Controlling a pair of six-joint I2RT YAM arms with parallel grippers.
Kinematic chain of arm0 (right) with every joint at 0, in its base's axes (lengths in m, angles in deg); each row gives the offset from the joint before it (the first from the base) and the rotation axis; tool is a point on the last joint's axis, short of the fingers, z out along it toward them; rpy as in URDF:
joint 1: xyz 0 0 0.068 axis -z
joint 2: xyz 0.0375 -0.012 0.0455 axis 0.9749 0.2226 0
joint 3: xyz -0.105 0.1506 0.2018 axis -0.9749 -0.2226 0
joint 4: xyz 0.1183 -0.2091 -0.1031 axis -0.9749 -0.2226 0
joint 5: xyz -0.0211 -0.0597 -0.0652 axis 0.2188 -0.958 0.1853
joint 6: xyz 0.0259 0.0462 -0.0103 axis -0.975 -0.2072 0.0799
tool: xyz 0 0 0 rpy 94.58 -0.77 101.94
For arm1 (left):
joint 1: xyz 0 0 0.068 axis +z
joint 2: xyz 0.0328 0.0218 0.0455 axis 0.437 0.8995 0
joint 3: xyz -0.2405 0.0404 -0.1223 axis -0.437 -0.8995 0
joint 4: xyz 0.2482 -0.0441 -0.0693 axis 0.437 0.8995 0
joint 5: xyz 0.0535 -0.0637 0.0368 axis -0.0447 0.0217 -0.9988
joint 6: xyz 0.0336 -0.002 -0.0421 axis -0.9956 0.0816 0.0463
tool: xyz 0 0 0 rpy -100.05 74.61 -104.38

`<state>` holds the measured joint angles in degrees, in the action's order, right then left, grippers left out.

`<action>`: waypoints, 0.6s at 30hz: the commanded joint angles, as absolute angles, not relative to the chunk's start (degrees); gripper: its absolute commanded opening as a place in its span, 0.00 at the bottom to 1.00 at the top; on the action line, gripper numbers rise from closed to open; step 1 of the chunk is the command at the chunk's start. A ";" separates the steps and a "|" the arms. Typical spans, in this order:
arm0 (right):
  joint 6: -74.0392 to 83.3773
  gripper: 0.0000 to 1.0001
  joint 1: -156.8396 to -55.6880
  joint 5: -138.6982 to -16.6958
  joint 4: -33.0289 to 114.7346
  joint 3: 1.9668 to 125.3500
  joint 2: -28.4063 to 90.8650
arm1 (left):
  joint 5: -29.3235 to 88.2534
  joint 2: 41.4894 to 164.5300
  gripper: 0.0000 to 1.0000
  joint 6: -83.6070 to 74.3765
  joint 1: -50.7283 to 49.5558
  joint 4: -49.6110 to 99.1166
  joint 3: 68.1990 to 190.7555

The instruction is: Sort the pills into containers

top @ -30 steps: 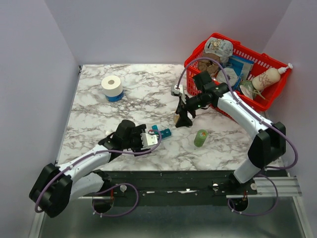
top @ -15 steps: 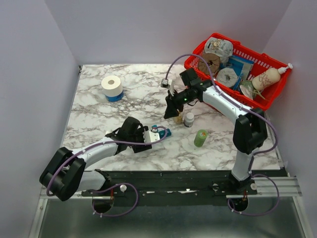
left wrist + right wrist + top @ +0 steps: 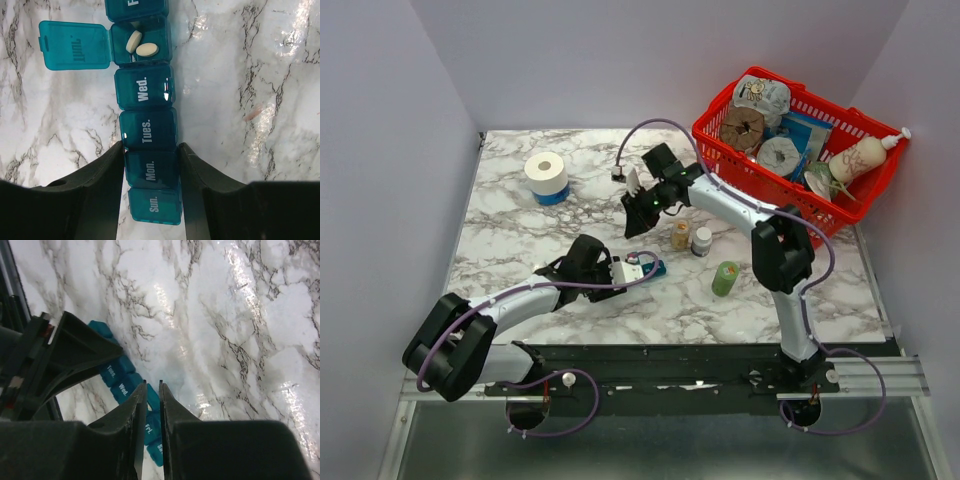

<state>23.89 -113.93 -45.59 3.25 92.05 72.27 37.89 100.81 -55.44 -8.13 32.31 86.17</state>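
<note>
The teal containers strip (image 3: 147, 132) lies on the marble just left of centre (image 3: 648, 266). Its compartments are marked by day. One lid (image 3: 75, 45) is flipped open over two pale pills (image 3: 141, 44). My left gripper (image 3: 150, 150) is shut on the strip, with its fingers (image 3: 107, 170) pressed against both sides of the Mon. cell. My right gripper (image 3: 152, 385) hovers above the strip (image 3: 117, 377) near its far end. Only a thin slit separates its fingers, and the strip below shows through it. In the top view it hangs behind the strip (image 3: 632, 222).
An amber bottle (image 3: 681, 234) and a white-capped bottle (image 3: 701, 240) stand right of the strip. A green bottle (image 3: 725, 278) sits nearer the front. A paper roll (image 3: 546, 175) is at back left. A full red basket (image 3: 705, 128) is at back right.
My left gripper closed on the strip. My right gripper left the amber bottle standing, swung left over the strip and closed its fingers.
</note>
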 commanded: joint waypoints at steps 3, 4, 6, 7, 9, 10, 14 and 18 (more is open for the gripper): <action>23.17 0.23 -114.93 -52.55 2.60 94.46 77.41 | 37.46 102.13 0.20 -54.25 -7.93 32.39 86.84; 23.26 0.23 -114.93 -52.82 2.60 94.46 77.76 | 37.64 102.13 0.20 -54.16 -8.01 32.39 86.93; 23.61 0.23 -114.93 -53.08 2.51 94.64 78.73 | 37.81 102.13 0.18 -54.08 -8.01 32.39 86.93; 23.70 0.23 -115.02 -53.00 2.43 94.72 78.99 | 37.90 102.13 0.18 -53.99 -8.01 32.39 87.01; 24.23 0.22 -115.37 -52.73 2.07 94.72 79.35 | 38.08 102.05 0.17 -53.73 -8.01 32.31 86.93; 24.49 0.23 -115.63 -52.64 1.90 94.64 79.61 | 38.08 102.13 0.17 -53.72 -7.93 32.31 86.93; 25.63 0.21 -116.07 -51.25 1.02 94.11 79.70 | 38.43 102.31 0.15 -53.37 -8.01 32.22 87.01; 27.13 0.18 -116.25 -49.39 -0.03 92.62 78.21 | 38.52 102.66 0.15 -53.02 -7.92 32.30 87.19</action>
<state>25.05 -115.57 -51.38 2.16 92.75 78.22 37.91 101.45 -53.93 -8.06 31.94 86.54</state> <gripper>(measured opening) 0.195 0.509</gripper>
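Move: The organizer's open Thursday lid lies nearly beneath the right hand, about 9 cm down and 2 cm back. The Thursday compartment with its pills is some 3 cm farther back than the lid. The brown bottle stands about 10 cm to the right of the right hand and 2 cm farther out, the white bottle 14 cm right and 1 cm out. From the left hand the lid is roughly 5 cm ahead and 5 cm right, about level. Straight down, quickly at first and then easing to a stop, the right hand sinks about 5.5 cm towards the open Thursday lid, ending just beyond its free edge. Its nearly shut fingers tip some 10 degrees more steeply down as they go. The left hand stays in place, still pinching the organizer around Monday and Tuesday. ##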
